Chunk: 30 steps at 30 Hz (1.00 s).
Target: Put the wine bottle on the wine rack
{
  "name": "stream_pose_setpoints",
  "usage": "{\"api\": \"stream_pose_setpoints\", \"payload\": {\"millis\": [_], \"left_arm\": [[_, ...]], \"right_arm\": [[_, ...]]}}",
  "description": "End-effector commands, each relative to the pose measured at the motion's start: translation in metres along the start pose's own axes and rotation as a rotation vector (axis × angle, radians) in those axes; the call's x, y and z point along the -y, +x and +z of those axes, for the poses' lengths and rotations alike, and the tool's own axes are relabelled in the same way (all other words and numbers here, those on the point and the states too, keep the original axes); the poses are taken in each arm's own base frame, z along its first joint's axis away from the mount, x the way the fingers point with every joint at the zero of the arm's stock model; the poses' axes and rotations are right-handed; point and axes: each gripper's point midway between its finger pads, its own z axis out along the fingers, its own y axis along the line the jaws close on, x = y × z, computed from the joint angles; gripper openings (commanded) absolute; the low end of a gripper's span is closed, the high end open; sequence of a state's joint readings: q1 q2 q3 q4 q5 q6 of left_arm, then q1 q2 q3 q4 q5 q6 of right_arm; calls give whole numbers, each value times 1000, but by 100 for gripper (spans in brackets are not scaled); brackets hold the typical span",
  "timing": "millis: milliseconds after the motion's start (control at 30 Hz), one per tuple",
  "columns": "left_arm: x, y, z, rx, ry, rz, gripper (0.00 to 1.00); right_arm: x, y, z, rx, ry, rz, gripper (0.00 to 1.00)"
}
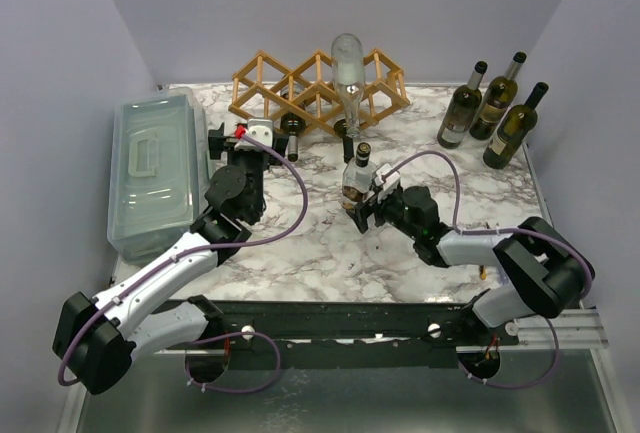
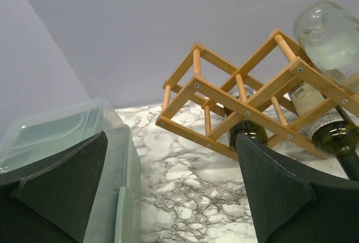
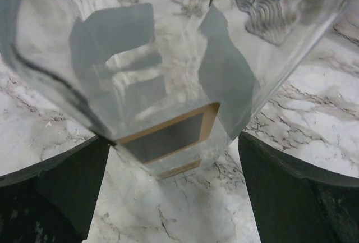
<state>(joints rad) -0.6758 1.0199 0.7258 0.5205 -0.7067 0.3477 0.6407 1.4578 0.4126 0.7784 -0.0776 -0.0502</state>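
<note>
The wine bottle [image 1: 358,175], short and clear with a dark cap, stands upright on the marble table in front of the wine rack [image 1: 320,88]. My right gripper [image 1: 360,198] is open around its base. In the right wrist view the bottle [image 3: 168,86] fills the gap of the right gripper [image 3: 174,142]; the left finger [image 3: 61,187] is at its corner and the right finger [image 3: 297,192] stands slightly off it. My left gripper [image 1: 253,138] is open and empty by the rack's front left end. In its wrist view, the left gripper [image 2: 174,198] faces the rack [image 2: 247,102].
A clear bottle [image 1: 348,73] lies on top of the rack, and dark bottles [image 2: 331,133] lie in its cells. Three dark wine bottles [image 1: 495,108] stand at the back right. A grey-green lidded plastic box [image 1: 155,168] sits along the left edge.
</note>
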Motion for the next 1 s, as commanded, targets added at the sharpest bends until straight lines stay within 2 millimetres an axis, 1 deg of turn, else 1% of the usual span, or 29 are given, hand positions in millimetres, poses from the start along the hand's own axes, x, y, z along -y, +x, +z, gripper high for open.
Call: {"api": "stream_pose_setpoints", "payload": {"millis": [0, 100, 167, 267, 333, 400, 433, 500, 567, 600, 633, 667, 700, 733, 767, 867, 967], "left_arm": [[-8, -16, 0, 25, -19, -34, 99], [-8, -16, 1, 24, -19, -34, 99], [-8, -17, 0, 23, -18, -41, 99], [-7, -23, -2, 20, -2, -89, 99], [-2, -29, -2, 21, 33, -119, 99], [3, -33, -3, -10, 65, -157, 99], [3, -39, -3, -25, 66, -193, 99], [3, -43, -9, -93, 74, -289, 99], [4, -46, -19, -169, 106, -370, 99], [8, -48, -27, -209, 149, -389, 99], [11, -48, -36, -250, 188, -398, 99], [13, -52, -43, -274, 226, -423, 99], [16, -50, -54, -317, 263, -435, 99], [16, -53, -62, -344, 294, -451, 99], [18, -50, -73, -391, 324, -469, 99], [20, -46, -102, -508, 379, -538, 99], [29, -41, -131, -633, 453, -618, 99]], "right_arm": [[-5, -25, 16, 103, -73, -47, 100], [-7, -25, 21, 116, -96, -50, 97], [-8, -23, 24, 114, -112, -61, 92], [-13, -19, 27, 100, -146, -82, 76], [-17, -20, 24, 107, -167, -84, 63], [-20, -21, 21, 106, -184, -95, 53], [-21, -21, 21, 98, -194, -105, 48], [-24, -24, 19, 82, -216, -123, 39], [-28, -31, 17, 88, -245, -144, 31], [-30, -33, 16, 90, -257, -153, 28], [-32, -35, 15, 90, -267, -166, 24], [-34, -38, 15, 91, -275, -180, 22], [-36, -38, 15, 87, -281, -196, 19], [-39, -39, 14, 85, -290, -210, 17], [-42, -40, 14, 79, -299, -232, 13], [-52, -43, 12, 80, -308, -301, 7], [-60, -50, 8, 104, -313, -384, 1]]}}
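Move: The clear square bottle stands almost between the right hand's open fingers, its middle about 2 cm ahead, 3 cm to the left and 3 cm higher. From that hand the rack is roughly 23 cm ahead, 9 cm left and 2 cm up, and the clear bottle on it about 20 cm ahead, 3 cm left and 10 cm up. From the empty left hand, the square bottle is level fore and aft, some 20 cm to the right and 22 cm below. The right hand slips about 2 cm forward and left around the lower part of the square bottle and closes on it, then, keeping its grip, draws it back and left at nearly the same height while turning some 20 degrees counter-clockwise. The left hand waits, then rises and pulls back about 8 cm, away from the rack and slightly right, open fingers tipping down, turning clockwise and rolling left side down to face the right hand's side. ##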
